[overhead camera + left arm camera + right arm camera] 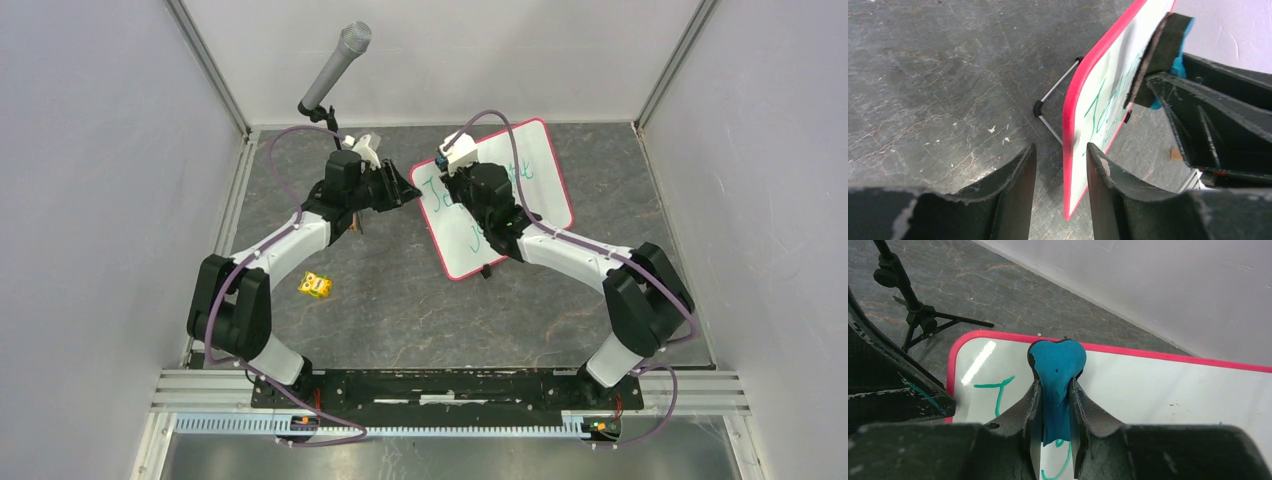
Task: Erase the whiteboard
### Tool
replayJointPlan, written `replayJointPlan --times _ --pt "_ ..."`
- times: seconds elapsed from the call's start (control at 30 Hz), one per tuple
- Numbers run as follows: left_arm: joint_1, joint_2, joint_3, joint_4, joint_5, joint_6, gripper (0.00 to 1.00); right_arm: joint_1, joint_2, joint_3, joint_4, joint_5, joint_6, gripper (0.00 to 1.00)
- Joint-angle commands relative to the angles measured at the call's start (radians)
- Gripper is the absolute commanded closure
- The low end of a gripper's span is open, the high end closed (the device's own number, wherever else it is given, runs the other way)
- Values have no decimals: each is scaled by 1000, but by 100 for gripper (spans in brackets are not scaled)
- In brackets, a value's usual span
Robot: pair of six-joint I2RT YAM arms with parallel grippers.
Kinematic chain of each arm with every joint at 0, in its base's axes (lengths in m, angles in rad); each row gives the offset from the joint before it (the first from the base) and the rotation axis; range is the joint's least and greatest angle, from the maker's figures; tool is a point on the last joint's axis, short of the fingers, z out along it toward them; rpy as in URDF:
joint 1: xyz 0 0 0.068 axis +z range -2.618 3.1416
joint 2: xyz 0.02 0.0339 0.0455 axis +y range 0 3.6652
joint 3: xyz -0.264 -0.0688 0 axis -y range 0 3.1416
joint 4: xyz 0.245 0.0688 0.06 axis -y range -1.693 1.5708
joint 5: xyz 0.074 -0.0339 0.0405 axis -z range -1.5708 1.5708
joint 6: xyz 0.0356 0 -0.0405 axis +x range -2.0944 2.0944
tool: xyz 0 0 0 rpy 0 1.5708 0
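Observation:
The whiteboard [540,175] stands tilted at the back of the table, pink-red framed, with green writing on its face [1158,385]. My left gripper [1060,155] straddles the board's left edge [1070,125], one finger behind and one in front. It is open, with a gap showing on each side of the frame. In the top view that gripper [408,190] sits at the board's left side. My right gripper [1055,387] is shut on a blue eraser [1057,362]. The eraser's dark felt side [1153,60] lies against the upper left of the board's face.
A microphone [335,65] on a small tripod [913,315] stands at the back left. A small yellow block [316,285] lies on the grey table near the left arm. The board's wire foot [1048,107] juts out behind it. Enclosure walls ring the table.

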Motion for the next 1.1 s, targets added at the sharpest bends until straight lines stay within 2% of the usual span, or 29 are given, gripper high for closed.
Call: replayJointPlan --times 0.0,0.17,0.33,0.63,0.77,0.87,1.07 --pt "0 30 37 74 59 3 54 28 26 60 13 57 -41 82" --pt "-5 34 38 77 55 9 61 42 49 66 17 76 -46 82" --pt "-13 30 33 77 39 22 68 90 97 103 -7 158 -114 82" --pt "-29 10 31 56 -5 64 87 164 117 79 12 122 -86 82" --pt "-33 4 29 57 -8 66 90 169 120 76 16 135 -54 82" --pt "-37 4 31 57 -8 67 92 162 106 57 28 226 -48 82" --pt "-37 2 31 57 -10 65 92 85 82 18 6 267 -11 82"
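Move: The whiteboard's left edge lies about 1 cm right of the left hand and 1 cm below, with the green J some 3 cm right and level ahead. The board's upper-left corner is roughly 6 cm left, 1 cm back and 2 cm below the right hand, which already holds the eraser; from that hand the J lies about 3 cm left, 5 cm back and 5 cm below. Left fingers pinch the whiteboard's edge; right hand takes the eraser 5 cm left and down, then slightly right. ##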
